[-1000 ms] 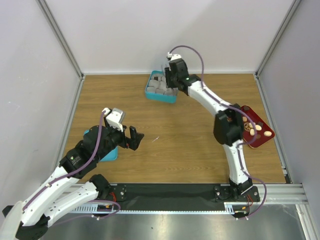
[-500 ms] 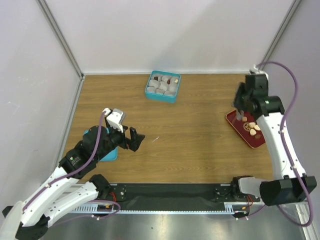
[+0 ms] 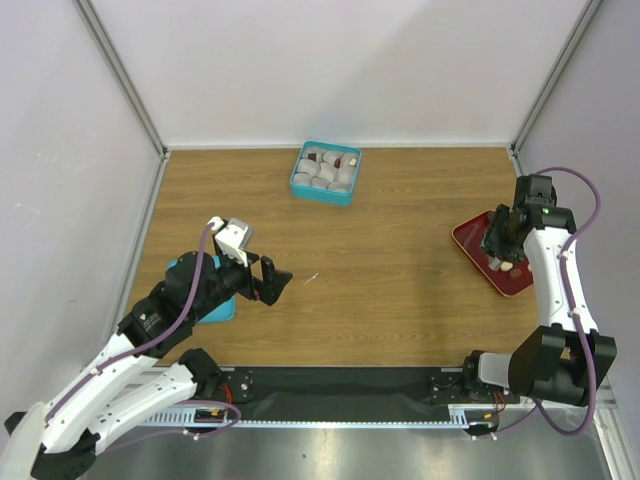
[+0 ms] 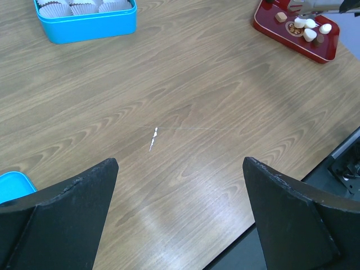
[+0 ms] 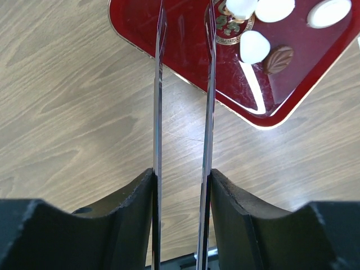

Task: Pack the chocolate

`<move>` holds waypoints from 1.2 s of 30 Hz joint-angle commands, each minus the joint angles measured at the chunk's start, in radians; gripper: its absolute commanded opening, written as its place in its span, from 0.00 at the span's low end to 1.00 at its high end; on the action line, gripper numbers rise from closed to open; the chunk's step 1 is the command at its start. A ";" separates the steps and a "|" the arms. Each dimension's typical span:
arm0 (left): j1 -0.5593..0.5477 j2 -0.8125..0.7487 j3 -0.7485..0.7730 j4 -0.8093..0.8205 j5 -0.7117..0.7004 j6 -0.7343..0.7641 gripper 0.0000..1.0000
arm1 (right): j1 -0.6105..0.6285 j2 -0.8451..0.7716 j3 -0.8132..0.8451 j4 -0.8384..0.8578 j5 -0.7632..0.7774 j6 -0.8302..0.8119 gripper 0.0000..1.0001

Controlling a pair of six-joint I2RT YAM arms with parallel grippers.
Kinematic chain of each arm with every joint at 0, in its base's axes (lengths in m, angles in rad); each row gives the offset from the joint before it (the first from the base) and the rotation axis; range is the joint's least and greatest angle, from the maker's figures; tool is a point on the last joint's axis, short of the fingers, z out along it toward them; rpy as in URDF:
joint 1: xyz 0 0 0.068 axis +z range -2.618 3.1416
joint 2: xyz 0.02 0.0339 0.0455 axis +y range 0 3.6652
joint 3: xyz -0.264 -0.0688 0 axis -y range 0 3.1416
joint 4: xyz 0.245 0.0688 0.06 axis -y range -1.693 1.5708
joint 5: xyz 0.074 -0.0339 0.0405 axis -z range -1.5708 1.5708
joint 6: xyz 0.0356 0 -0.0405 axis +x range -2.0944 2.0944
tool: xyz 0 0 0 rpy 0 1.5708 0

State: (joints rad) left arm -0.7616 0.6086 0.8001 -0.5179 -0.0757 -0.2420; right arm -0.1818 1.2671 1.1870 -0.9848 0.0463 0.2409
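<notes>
The chocolate [image 5: 254, 46] lies on a red tray [image 5: 185, 56]: pale cream pieces and a dark brown one [image 5: 278, 59]. My right gripper [image 5: 181, 179] is shut on long metal tweezers [image 5: 210, 84]. Their two blades stand apart and reach over the tray's left part; the tips run out of view and nothing shows between the blades. From above, the right gripper [image 3: 497, 240] hangs over the red tray [image 3: 470, 238] at the right. The teal box [image 3: 326, 173] with paper cups sits at the back. My left gripper [image 4: 180, 169] is open and empty above bare wood.
A teal lid [image 3: 215, 308] lies under the left arm near the front left. Grey walls close the table in on three sides. A small white scrap [image 4: 152, 138] lies on the wood mid-table. The black base rail runs along the near edge.
The right arm has swung from the teal box at the back over to the red tray at the right, tweezers in hand. The left arm has stayed put.
</notes>
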 commanded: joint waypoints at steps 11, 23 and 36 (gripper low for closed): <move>0.001 0.008 0.002 0.039 0.005 0.015 1.00 | -0.021 0.005 -0.012 0.100 -0.037 0.080 0.48; 0.001 0.002 -0.001 0.036 0.005 0.017 1.00 | -0.045 0.075 -0.027 0.146 -0.022 0.121 0.50; 0.001 0.002 0.001 0.035 -0.002 0.020 1.00 | -0.054 0.129 -0.075 0.216 -0.020 0.112 0.50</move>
State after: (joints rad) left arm -0.7616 0.6140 0.8001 -0.5175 -0.0757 -0.2420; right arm -0.2325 1.3849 1.1145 -0.8196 0.0189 0.3481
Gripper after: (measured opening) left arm 0.996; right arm 0.502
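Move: The tan square chocolate in the red tray lies about 13 cm ahead of the right hand, 2 cm to its right and 14 cm below. From that chocolate, a dark piece sits some 6 cm farther out; the nearest white piece is 3 cm to the right and 3 cm closer in, the pointed white one 4 cm right and 7 cm closer. From the left hand, the square lies about 21 cm ahead, 50 cm right and 22 cm below. Towards the tan square chocolate goes the right hand, keeping its hold on the metal tongs: it first eases forward about 2.5 cm, then sinks some 4 cm with a slight drift to the right, bringing the tips down over the tray. The wrist turns roughly 10 degrees, mostly clockwise; the gripper stays half open and the blades apart. Whether the tips touch the chocolate can't be seen. ##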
